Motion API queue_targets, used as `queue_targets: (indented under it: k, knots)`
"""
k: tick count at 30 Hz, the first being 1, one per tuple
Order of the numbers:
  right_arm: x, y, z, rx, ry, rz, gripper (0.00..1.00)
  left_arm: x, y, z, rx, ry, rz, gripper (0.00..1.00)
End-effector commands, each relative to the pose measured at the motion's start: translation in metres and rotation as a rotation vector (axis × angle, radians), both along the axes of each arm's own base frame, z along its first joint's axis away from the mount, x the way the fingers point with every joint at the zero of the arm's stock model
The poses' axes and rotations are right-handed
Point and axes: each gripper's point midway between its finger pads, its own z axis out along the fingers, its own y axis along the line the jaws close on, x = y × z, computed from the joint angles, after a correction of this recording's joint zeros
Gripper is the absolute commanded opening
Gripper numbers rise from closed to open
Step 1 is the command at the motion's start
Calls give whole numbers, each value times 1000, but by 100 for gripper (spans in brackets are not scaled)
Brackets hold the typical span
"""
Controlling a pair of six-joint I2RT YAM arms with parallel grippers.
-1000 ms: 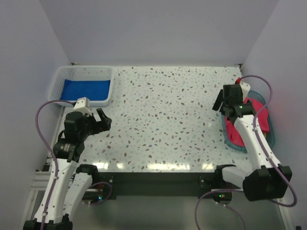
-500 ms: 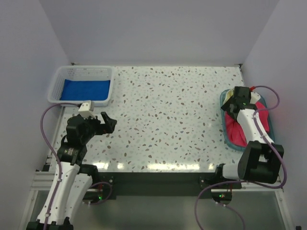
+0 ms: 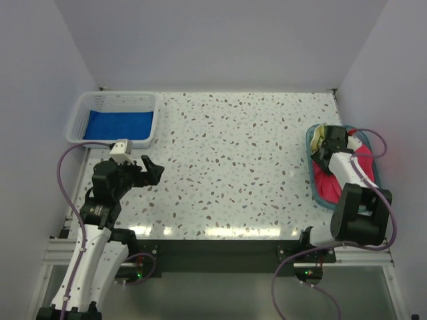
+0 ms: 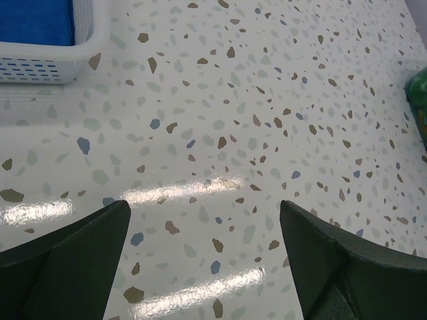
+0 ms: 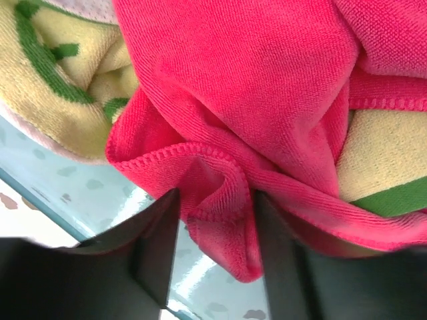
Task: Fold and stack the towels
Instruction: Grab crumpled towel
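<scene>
A pink towel (image 3: 328,183) lies crumpled in the clear blue tub (image 3: 312,175) at the table's right edge, on top of a green and yellow towel (image 3: 321,135). My right gripper (image 3: 327,142) reaches down into the tub. In the right wrist view a hemmed fold of the pink towel (image 5: 217,187) fills the gap of that gripper (image 5: 217,220) and touches both fingers. The green and yellow towel (image 5: 60,87) shows beside it. A blue towel (image 3: 120,125) lies flat in the white basket (image 3: 113,100). My left gripper (image 3: 150,167) hovers open over bare table (image 4: 203,220).
The white basket (image 4: 47,67) stands at the far left corner, just ahead of my left gripper, with the blue towel (image 4: 33,20) inside. The tub's floor (image 5: 100,193) shows below the pink fold. Side walls close the table in on both sides.
My right arm has dropped into the tub and its fingers have closed in around the pink fold. The left arm has shifted slightly and stays open.
</scene>
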Motion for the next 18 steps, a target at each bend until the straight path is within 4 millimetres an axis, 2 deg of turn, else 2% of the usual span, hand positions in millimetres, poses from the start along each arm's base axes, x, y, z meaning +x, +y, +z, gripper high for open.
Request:
queue_targets:
  k: [1,2,3,4,5,6,7,8,10,11,13,14,15,16,17,18]
  knots:
    - [12,-4,14,-4,-77,-19,49,4,-5,8,14,-58,-41,100]
    - [14,-7,21,-22,-86,-19,31,4,-5,8,14,-58,-41,100]
    - [12,-7,25,-29,-84,-16,23,4,-5,8,14,-58,-41,100]
    - [13,-9,38,-50,-107,-8,15,4,-5,7,13,-56,-40,100]
    - [15,-12,51,-66,-121,-3,4,4,-6,8,13,-58,-42,100]
    - [17,-13,62,-79,-135,4,0,4,-6,9,14,-61,-44,100]
    - [18,-15,77,-103,-154,22,0,4,-6,8,14,-60,-44,100]
    - [24,-17,103,-129,-196,32,0,3,-7,9,13,-61,-46,100]
    - [33,-15,133,-144,-253,73,0,3,-7,9,13,-61,-50,100]
    - [41,-13,168,-167,-326,113,0,3,-8,8,13,-58,-51,100]
    - [51,-2,201,-160,-403,195,0,3,-8,8,13,-60,-51,100]
    - [59,5,235,-173,-479,232,0,3,-8,9,13,-61,-53,100]
    - [63,12,252,-175,-518,272,0,3,-8,8,12,-59,-52,100]
    - [69,28,269,-167,-561,354,0,3,-8,8,12,-59,-51,100]
    - [74,49,305,-178,-638,426,0,3,-8,7,12,-56,-52,100]
    - [79,66,316,-176,-659,492,0,3,-8,8,13,-58,-49,100]
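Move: Inside the blue bin on the right, the right hand's half-open fingers straddle a folded left corner of the crumpled pink towel. The towel's middle lies about 7 cm to the hand's right, 2 cm back and 1 cm lower. The yellow-green towel bulges out some 6 cm straight ahead; the bin's own middle is roughly 7 cm right, 3 cm back and 3 cm down. From the idle left hand the pink towel is some 55 cm right, 5 cm ahead, 12 cm lower. Closing its fingers on the pink towel's corner almost in place, the right hand pinches the fold, then pulls it up fast, about 25 cm out of the bin, drifting some 7 cm forward over the far end as it climbs. The wrist tips the fingers up by around 30 degrees and turns a little counter-clockwise; the grip stays shut. ##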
